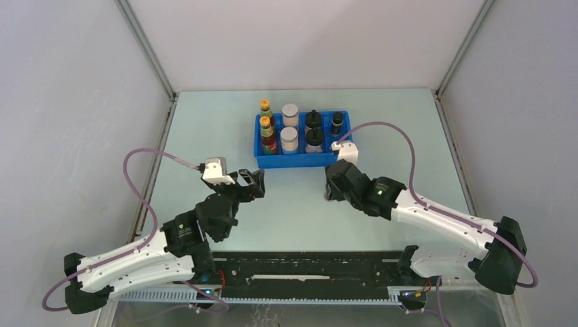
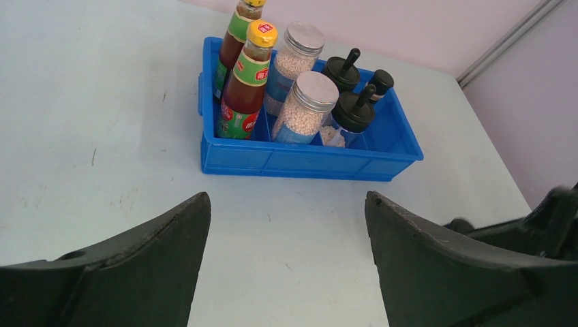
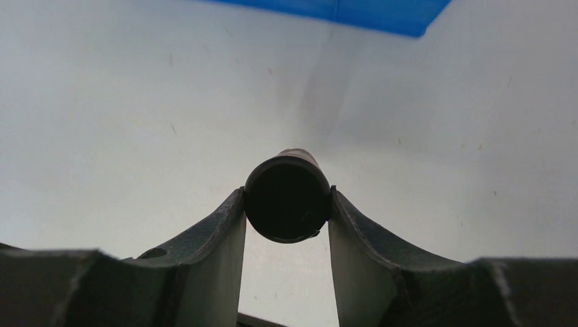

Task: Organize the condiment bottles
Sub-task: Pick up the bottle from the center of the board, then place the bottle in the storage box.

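A blue tray (image 1: 300, 162) at the far middle of the table holds two tall red-labelled bottles (image 1: 268, 133), two silver-lidded jars (image 1: 290, 138), two black-lidded jars (image 1: 314, 138) and one tiny dark vial (image 1: 337, 121). They also show in the left wrist view: the bottles (image 2: 244, 88), the silver-lidded jars (image 2: 303, 109) and the black-lidded jars (image 2: 354, 112). My right gripper (image 3: 287, 193) is shut on the second dark vial (image 3: 286, 208), just in front of the tray's right end; in the top view the gripper (image 1: 332, 189) hides it. My left gripper (image 2: 286, 204) is open and empty, in front of the tray's left end (image 1: 256, 184).
The tray's front wall (image 2: 307, 163) lies a short way beyond my left fingers. A corner of it shows at the top of the right wrist view (image 3: 354, 10). White walls close in the table at the back and sides.
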You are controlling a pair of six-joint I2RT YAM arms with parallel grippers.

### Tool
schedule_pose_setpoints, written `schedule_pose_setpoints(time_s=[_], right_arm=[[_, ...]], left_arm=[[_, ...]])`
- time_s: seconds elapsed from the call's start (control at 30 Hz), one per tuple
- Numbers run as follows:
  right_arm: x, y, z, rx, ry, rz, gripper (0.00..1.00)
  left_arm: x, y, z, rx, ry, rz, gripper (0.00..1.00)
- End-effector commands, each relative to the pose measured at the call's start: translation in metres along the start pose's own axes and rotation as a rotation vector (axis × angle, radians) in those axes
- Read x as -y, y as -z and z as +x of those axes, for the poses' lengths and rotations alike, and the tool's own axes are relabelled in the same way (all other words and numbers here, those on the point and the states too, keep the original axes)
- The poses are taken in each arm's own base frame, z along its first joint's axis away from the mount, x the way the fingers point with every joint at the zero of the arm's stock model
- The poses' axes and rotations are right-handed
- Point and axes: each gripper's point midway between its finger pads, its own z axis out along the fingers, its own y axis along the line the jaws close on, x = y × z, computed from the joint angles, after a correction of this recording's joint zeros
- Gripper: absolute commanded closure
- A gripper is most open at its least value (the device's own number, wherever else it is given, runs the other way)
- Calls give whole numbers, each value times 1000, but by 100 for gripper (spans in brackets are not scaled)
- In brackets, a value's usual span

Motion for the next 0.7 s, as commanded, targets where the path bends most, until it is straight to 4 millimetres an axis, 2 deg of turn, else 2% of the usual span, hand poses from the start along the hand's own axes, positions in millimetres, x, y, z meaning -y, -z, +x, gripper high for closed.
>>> schedule_pose_setpoints(time_s=[0.0,0.13,0.3,0.53,0.67], right_arm=[[0,15,-53,93,-48,-29,100],[6,13,-82,115,-65,-15,100],[18,1,-116,141,-82,11,100],[35,-26,-168,193,-96,62,100],[44,-44,-188,195,-99,83,100]], left_arm=[[-2,0,1,7,6,-11,12],[-2,0,1,7,5,-10,12],[-4,1,0,13,5,-12,12],[-6,2,-1,16,4,-17,12],[-7,2,-1,16,-2,-21,12]])
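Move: The small black-capped bottle is already in the right hand's grip and clear of the table. The empty front right compartment of the blue tray lies about 20 cm ahead of that hand, 3 cm to its right and 11 cm below. The front black-lidded jar stands some 20 cm ahead and 5 cm left, and the rear small bottle about 27 cm ahead and 3 cm right. From the left hand, the compartment is roughly 23 cm ahead, 27 cm right and 21 cm lower. The small bottle, still pinched between the right fingers, is carried forward about 13 cm towards the empty front right compartment of the tray. It also climbs some 8 cm, nearly all of that in the first half while it is already going forward; after that the path runs almost level. The wrist swings slightly clockwise and the grip stays unchanged. ##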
